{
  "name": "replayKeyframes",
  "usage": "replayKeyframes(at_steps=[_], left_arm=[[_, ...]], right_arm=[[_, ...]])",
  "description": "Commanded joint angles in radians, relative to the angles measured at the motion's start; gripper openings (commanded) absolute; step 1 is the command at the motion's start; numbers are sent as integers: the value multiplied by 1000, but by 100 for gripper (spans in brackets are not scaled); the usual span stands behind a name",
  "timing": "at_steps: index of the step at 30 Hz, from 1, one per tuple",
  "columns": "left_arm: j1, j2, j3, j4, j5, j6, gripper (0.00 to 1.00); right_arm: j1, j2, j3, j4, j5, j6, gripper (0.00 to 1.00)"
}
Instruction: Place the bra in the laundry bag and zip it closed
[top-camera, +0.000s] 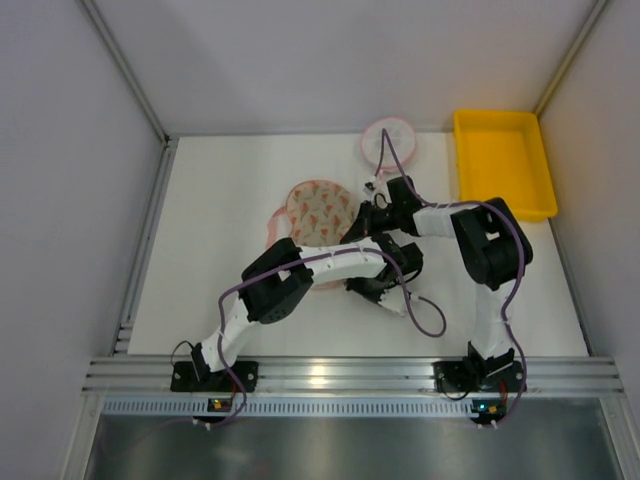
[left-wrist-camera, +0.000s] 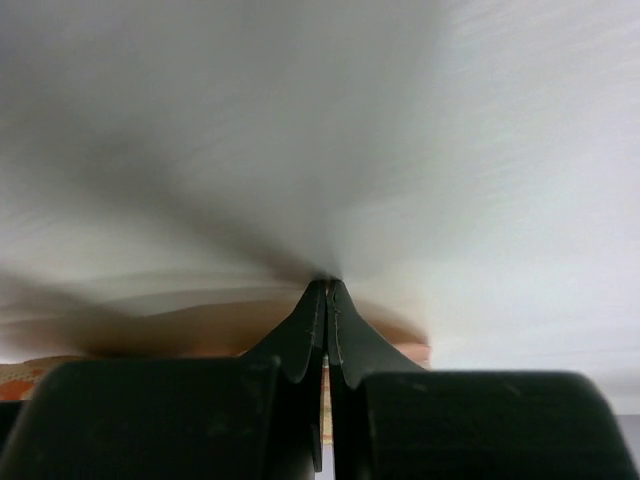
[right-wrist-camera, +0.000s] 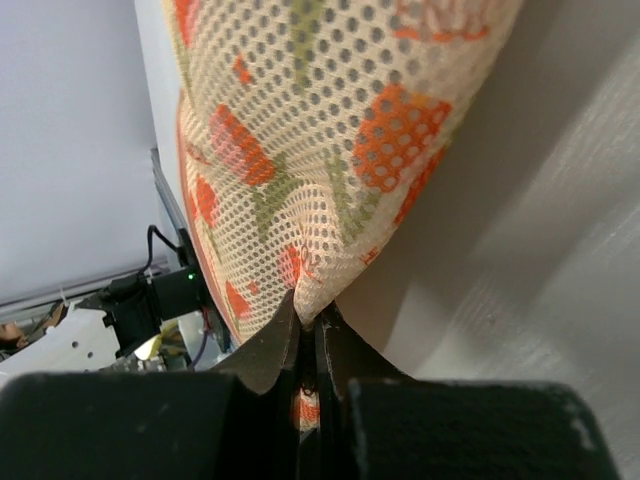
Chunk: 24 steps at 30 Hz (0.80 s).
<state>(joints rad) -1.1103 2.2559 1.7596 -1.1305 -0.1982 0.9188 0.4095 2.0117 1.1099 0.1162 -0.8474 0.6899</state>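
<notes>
The laundry bag (top-camera: 318, 208), cream mesh with pink-red specks, lies mid-table. My right gripper (top-camera: 368, 200) is at its right edge. In the right wrist view it (right-wrist-camera: 310, 318) is shut on a fold of the mesh (right-wrist-camera: 320, 150), which is lifted taut above the table. My left gripper (top-camera: 372, 285) is low at the bag's near right side. Its fingers (left-wrist-camera: 328, 285) are shut, tips against a blurred white surface. A strip of the bag (left-wrist-camera: 30, 378) shows behind them, and I cannot tell whether they pinch anything. The bra is hidden.
A yellow tray (top-camera: 502, 160) stands at the back right. A small round white mesh disc with a pink rim (top-camera: 390, 142) lies behind the bag. Purple cables (top-camera: 430, 318) loop over the table near the right arm. Metal rails (top-camera: 350, 375) run along the near edge.
</notes>
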Motion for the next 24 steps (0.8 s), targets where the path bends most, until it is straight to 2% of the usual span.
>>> replayKeyframes(at_steps=[1, 6, 11, 12, 13, 15, 16, 18, 22, 24], left_arm=[[-45, -84, -44, -54, 134, -37, 0], [-57, -105, -80, -77, 192, -81, 0], [-54, -114, -88, -60, 188, -115, 0], [-49, -110, -81, -45, 183, -118, 0], [-46, -108, -75, -32, 178, -124, 0], [-36, -99, -48, -9, 164, -133, 0], [-31, -96, -37, -8, 163, -136, 0], [-20, -84, -5, -9, 164, -135, 0], [-10, -79, 18, 1, 154, -117, 0], [-6, -72, 26, 2, 148, -113, 0]], right_arm=[[-24, 24, 70, 2, 2, -56, 0], [-26, 45, 117, -33, 5, -92, 0], [-24, 55, 166, -78, -34, -128, 1], [-24, 50, 186, -119, -41, -153, 10], [-26, 44, 194, -165, -42, -170, 30], [-31, 7, 189, -211, -50, -216, 46], [-35, -7, 186, -255, -51, -230, 61], [-53, -39, 176, -311, -51, -282, 72], [-83, -76, 136, -435, -53, -349, 76], [-86, -90, 96, -454, -67, -372, 72]])
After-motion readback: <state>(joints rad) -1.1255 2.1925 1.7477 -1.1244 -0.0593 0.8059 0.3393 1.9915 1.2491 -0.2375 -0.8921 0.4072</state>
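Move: The laundry bag lies with its middle about 11 cm ahead and 7 cm to the left of the left hand, whose shut fingers are already at its near right edge. From the right hand, still pinching the bag's right side farther out, that middle is about 6 cm to the left, level or a centimetre ahead, and some 3 cm below. The round mesh bag lies roughly 23 cm ahead of the right hand and 10 cm to its right, about 4 cm lower. The laundry bag's near right edge is drawn back towards the bases by the left hand, fingers staying shut and pointing down, about 4 cm low over the table before it eases up and to the right. The right hand keeps its pinch while dipping slightly, then opens wide, rises about 3 cm and backs off some 3 cm to the right, away from the bag. ##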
